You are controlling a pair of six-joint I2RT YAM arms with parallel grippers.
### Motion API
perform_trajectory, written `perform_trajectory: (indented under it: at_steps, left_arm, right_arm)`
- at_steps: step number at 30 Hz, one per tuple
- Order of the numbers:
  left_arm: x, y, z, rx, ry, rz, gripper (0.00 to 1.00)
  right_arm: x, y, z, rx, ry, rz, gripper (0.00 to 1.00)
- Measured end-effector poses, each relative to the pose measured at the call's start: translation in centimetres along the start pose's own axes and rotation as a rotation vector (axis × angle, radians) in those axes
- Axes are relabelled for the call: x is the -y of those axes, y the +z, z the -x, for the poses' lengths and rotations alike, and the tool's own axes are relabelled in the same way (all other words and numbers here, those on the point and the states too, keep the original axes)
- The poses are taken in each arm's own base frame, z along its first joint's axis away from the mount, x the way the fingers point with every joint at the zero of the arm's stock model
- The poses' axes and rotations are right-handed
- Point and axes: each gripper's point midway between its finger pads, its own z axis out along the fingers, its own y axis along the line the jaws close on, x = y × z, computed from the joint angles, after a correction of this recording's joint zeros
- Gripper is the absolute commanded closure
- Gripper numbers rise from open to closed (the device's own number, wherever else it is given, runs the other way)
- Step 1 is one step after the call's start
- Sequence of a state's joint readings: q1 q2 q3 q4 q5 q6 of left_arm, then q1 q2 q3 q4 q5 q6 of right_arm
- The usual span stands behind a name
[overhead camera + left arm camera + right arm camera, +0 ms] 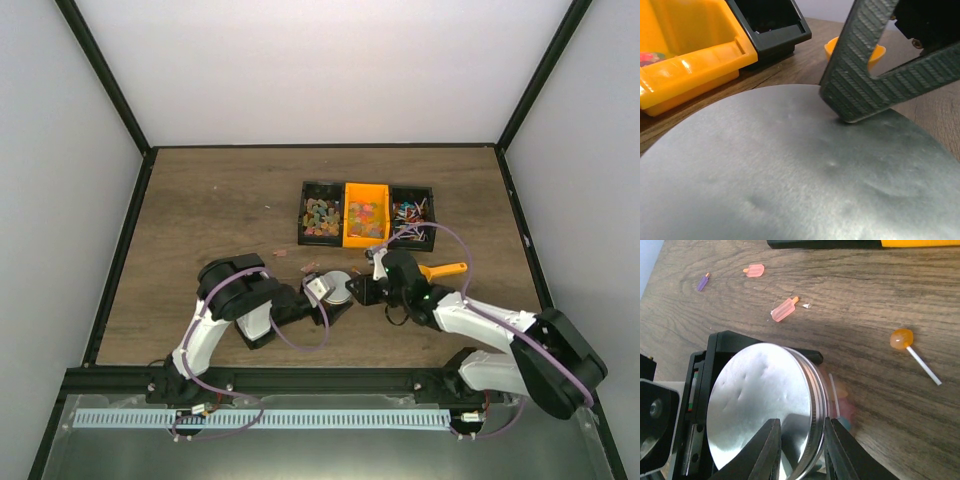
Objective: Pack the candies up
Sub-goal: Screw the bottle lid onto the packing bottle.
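My left gripper (328,296) is shut on a clear jar with a silver lid (765,405), held upright on the table. In the left wrist view the lid (780,170) fills the lower part of the frame. My right gripper (801,422) is open a little, straddling the lid's rim, one finger over the lid's face, the other beside the jar wall. Candies show faintly through the jar (842,402). Loose candies lie on the wood: pink ice-lolly shapes (784,310), a purple one (703,282) and an orange lollipop (901,339). More candies fill the bins (320,215).
Three bins stand in a row at the back centre: black (302,213), orange (351,236), black (430,212). An orange scoop (441,270) lies just right of the right gripper. A few small candies (281,254) lie left of the jar.
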State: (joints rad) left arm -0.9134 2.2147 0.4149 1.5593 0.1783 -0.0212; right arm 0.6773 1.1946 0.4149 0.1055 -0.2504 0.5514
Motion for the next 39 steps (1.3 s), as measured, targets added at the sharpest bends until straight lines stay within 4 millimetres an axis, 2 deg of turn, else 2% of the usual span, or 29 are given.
perform_trajectory:
  at_steps: [8,11,19,29,39]
  left_arm:
    - [-0.1,0.0,0.0,0.000,-0.002,0.005,0.15]
    - [-0.1,0.0,0.0,0.000,-0.001,0.005,0.15]
    - [-0.1,0.0,0.0,-0.001,-0.001,0.003,0.15]
    - [0.1,0.0,0.0,-0.001,0.009,-0.007,0.15]
    - [0.1,0.0,-0.1,-0.003,0.013,-0.012,0.15]
  right_arm:
    - [0.2,0.7,1.4,0.021,-0.016,-0.012,0.99]
    - [0.2,0.7,2.3,0.057,-0.031,-0.016,0.99]
    - [0.2,0.8,2.4,0.066,-0.036,-0.011,0.99]
    - [0.3,0.5,2.0,0.096,-0.023,0.013,0.99]
    - [0.1,-0.5,0.7,0.118,0.019,0.032,0.99]
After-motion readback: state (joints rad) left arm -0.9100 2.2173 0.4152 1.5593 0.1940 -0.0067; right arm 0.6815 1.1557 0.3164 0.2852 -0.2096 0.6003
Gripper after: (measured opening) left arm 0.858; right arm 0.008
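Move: The lid already sits on the bottle, its middle about 4 cm to the right hand's left, 1 cm ahead and 1 cm lower; its near rim is between that hand's slightly open fingers. The orange lollipop lies about 4 cm ahead, 1 cm right and 7 cm below the right hand, with the orange bin some 16 cm ahead, 2 cm right and 6 cm below. For the left hand, clasping the bottle, the lid is roughly 5 cm straight above. The lid's right-hand rim is worked by the right hand, which slides forward about 2.5 cm and rises slightly while its fingers shut completely. It pauses briefly, then draws back some 2 cm with the closed tips against the rim, the hand's left side lifting about 5 degrees. The left hand keeps the bottle still in its grip. ##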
